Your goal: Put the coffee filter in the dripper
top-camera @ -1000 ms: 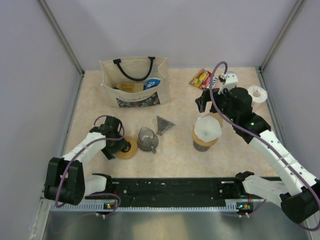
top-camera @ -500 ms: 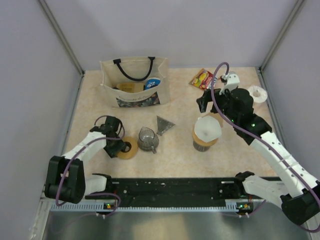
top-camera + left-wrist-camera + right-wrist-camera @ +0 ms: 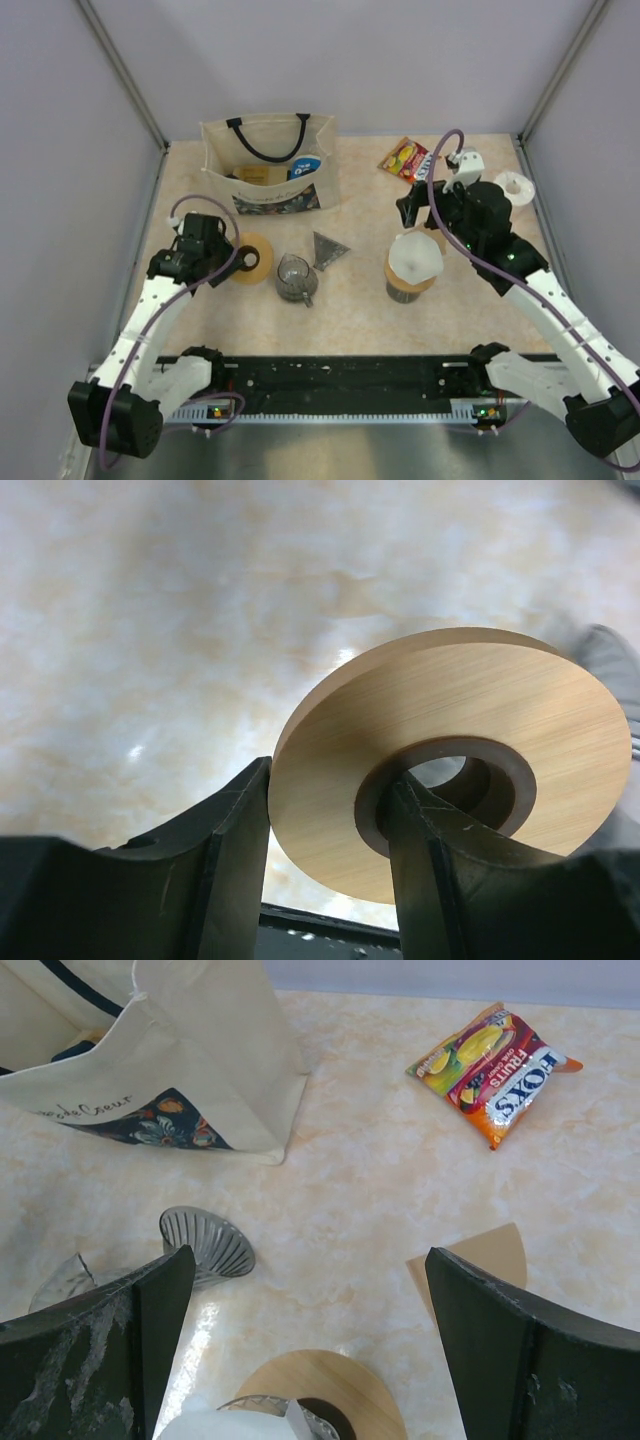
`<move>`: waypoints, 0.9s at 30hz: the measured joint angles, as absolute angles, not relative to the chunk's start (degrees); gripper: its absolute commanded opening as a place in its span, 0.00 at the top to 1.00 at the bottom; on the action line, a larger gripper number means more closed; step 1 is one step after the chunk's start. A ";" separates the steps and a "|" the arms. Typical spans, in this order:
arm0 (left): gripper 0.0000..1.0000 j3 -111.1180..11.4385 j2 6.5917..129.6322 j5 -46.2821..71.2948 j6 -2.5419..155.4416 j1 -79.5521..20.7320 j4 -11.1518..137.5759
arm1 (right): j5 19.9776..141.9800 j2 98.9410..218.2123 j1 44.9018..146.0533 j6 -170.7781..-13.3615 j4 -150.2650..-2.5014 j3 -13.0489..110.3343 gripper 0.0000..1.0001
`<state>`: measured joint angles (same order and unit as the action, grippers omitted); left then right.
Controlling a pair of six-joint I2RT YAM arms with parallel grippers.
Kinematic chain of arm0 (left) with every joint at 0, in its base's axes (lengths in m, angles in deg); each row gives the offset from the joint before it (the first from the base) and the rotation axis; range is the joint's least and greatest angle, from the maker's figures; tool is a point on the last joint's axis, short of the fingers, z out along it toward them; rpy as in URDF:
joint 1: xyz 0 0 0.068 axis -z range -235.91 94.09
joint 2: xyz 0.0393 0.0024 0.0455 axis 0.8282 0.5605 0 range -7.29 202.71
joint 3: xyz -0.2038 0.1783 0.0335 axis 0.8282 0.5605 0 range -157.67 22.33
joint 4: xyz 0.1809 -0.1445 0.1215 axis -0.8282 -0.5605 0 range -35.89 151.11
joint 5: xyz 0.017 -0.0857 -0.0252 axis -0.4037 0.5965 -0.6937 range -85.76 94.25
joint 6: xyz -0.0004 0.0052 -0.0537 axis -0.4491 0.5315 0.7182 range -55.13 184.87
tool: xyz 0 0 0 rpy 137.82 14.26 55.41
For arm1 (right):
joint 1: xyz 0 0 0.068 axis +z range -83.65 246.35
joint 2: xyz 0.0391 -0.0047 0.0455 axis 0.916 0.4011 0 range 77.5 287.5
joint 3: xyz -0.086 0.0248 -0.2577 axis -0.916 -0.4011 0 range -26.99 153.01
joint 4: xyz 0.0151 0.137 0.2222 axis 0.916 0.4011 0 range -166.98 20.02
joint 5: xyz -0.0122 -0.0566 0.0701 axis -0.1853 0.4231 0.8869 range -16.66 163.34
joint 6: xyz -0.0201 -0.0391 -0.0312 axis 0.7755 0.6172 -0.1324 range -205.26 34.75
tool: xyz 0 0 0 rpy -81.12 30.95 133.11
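The dripper is in two parts. Its dark grey ribbed cone (image 3: 328, 248) (image 3: 205, 1245) lies on its side mid-table. Its flat tan ring (image 3: 252, 258) (image 3: 450, 730), with a dark centre hole, hangs tilted above the table. My left gripper (image 3: 238, 262) (image 3: 325, 820) is shut on that ring, with one finger through the hole and the other on the outer edge. The coffee filter (image 3: 480, 1258), a tan paper fan, lies flat on the table under my right gripper (image 3: 420, 215) (image 3: 308, 1260). That gripper hovers wide open with nothing in it.
A white translucent cone (image 3: 413, 255) sits on a second tan ring (image 3: 330, 1385) just in front of the right gripper. A clear glass cup (image 3: 293, 278) stands near the grey cone. A tote bag (image 3: 268, 165), a candy packet (image 3: 405, 157) and a white roll (image 3: 517, 186) sit at the back.
The left gripper closed on the tan ring, lifted it off the table and carried it back and slightly left. The right arm has barely shifted.
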<state>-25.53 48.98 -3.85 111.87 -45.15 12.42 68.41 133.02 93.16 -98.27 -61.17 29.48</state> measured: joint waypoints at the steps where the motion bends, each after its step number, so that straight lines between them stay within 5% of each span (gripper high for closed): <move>1: 0.72 -26.79 48.71 -2.06 110.93 -45.12 12.95 | 68.26 132.67 93.16 -98.23 -61.25 29.21 0.01; 15: 0.72 -42.25 67.47 8.34 103.59 -33.43 15.55 | 49.68 123.95 93.16 -98.90 -62.06 23.57 0.01; 27: 0.71 -43.86 72.41 9.15 101.93 -32.18 9.14 | 42.46 123.60 93.16 -98.97 -62.02 22.07 0.01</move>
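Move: To the left hand's right, about 14 cm off and roughly 1 cm nearer the base, stands the glass carafe, its middle some 6 cm lower; the hand holds the wooden ring by its rim. The glass cone lies 22 cm to the right, 7 cm ahead and 9 cm below, and the tote bag is about 25 cm ahead and 8 cm to the right. From the right hand the carafe is roughly 27 cm left, 8 cm back and 22 cm down. Carrying the wooden ring, still pinched between its hole and outer edge, the left hand swings about 11 cm right towards the carafe, arching some 4 cm up and forward, then sinking and easing back a little while turning nearly 30 degrees clockwise. The empty, open right hand moves 9 cm right, away from the filter-lined dripper, turning clockwise too. ##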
